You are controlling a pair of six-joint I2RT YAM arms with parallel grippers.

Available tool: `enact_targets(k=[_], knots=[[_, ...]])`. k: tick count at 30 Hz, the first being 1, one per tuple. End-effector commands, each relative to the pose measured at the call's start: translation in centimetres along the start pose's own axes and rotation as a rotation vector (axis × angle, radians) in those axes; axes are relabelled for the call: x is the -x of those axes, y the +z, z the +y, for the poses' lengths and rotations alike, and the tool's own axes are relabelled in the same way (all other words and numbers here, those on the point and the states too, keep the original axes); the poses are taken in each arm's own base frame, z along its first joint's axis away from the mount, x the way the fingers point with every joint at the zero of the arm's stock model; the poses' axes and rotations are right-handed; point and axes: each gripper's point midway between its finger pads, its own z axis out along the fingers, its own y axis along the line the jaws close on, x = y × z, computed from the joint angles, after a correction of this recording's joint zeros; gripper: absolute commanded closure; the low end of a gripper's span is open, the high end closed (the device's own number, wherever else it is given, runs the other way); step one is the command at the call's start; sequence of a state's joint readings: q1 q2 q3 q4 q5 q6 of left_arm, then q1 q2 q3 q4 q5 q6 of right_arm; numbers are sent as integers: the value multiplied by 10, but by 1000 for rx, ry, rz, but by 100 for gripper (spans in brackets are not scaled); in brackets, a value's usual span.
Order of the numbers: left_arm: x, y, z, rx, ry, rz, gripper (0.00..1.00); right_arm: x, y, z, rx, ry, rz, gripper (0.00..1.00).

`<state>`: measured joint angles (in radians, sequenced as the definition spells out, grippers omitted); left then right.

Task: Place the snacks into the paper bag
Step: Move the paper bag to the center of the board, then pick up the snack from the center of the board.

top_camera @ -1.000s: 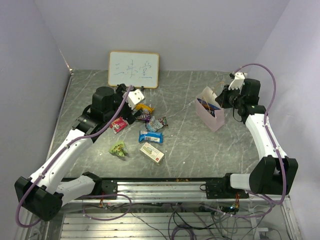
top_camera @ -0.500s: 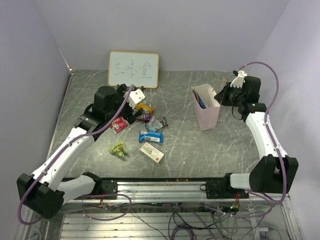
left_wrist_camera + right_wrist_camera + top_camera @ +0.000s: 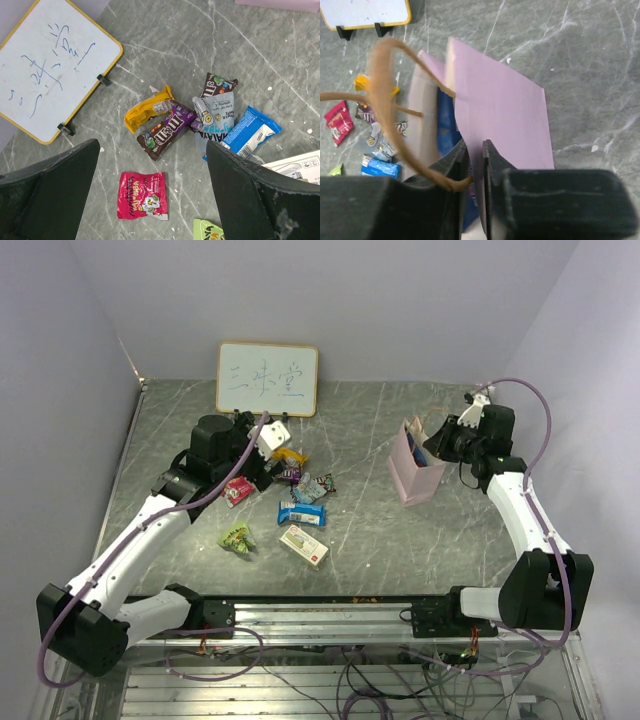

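The pale pink paper bag [image 3: 415, 475] stands at the right, tilted, with a dark blue crisp bag [image 3: 447, 125] inside it. My right gripper [image 3: 441, 445] sits at the bag's rim. In the right wrist view its jaws [image 3: 475, 147] are a narrow gap apart, with the bag's pink wall [image 3: 505, 110] between them and the brown handle [image 3: 385, 90] looping over the left finger. My left gripper [image 3: 262, 455] hangs wide open above the loose snacks. Below it lie a pink packet [image 3: 143, 196], a brown-purple packet [image 3: 166, 129], an orange wrapper [image 3: 147, 109] and a blue-white bar [image 3: 248, 132].
A white writing board [image 3: 267, 379] stands at the back of the table. A green packet [image 3: 238, 537] and a flat pale box [image 3: 304, 546] lie nearer the front. The walls close in on both sides.
The right gripper has swung the paper bag from a fairly upright stand into a lean to the right and shifted it slightly. Its jaws have parted a little. The left arm has barely moved.
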<state>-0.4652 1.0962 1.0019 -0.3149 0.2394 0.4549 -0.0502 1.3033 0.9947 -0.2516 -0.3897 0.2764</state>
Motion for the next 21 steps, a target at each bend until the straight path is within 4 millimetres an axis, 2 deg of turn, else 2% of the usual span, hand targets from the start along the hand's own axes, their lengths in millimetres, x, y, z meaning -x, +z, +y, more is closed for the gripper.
enact_targets(k=[1, 5, 6, 7, 9, 14, 18, 21], knots=[[-3, 2, 7, 44, -35, -11, 0, -14, -2, -3, -15, -6, 31, 76], [-23, 3, 14, 92, -76, 87, 0, -5, -8, -3, -24, -65, 16, 48], [-28, 4, 15, 86, -85, 110, 0, -4, -11, -3, -29, -83, 14, 44], [-33, 4, 18, 79, -102, 129, 1, 7, -15, -1, -35, -108, -11, 41], [-44, 3, 19, 49, -146, 152, 1, 16, -23, 0, -46, -145, -31, 37], [-75, 4, 16, -39, -220, 220, 1, 25, -44, 3, -58, -288, -19, 29], [-100, 2, 10, -93, -261, 278, 2, 28, -62, 6, -62, -397, -10, 28], [-122, -4, 3, -147, -258, 347, 2, 24, -74, 17, -12, -461, -2, 28]])
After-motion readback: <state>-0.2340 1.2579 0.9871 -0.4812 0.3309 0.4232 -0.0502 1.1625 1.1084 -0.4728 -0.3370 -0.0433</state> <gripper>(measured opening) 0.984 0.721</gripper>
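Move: Around the right rim of the upright paper bag, the right fingers have the bag's middle some 4 cm to their left, about 2 cm ahead and 9 cm lower; the silver snack sits about 24 cm left, 5 cm back and 19 cm down. From the left hand, the red packet lies about 7 cm left, 2 cm ahead and 24 cm below. At that same level, the M&M's bag is 6 cm ahead and 4 cm right, the green packet 10 cm back and 7 cm left. Letting go of the paper bag's rim, the right hand opens wide, sinks slightly, then lifts about 5 cm above its starting height while backing off 3 cm and drifting right, rolling its left side down. Meanwhile the open left hand swings left about 6 cm and drops 9 cm towards the red packet, tipping its fingers down some 20 degrees. ##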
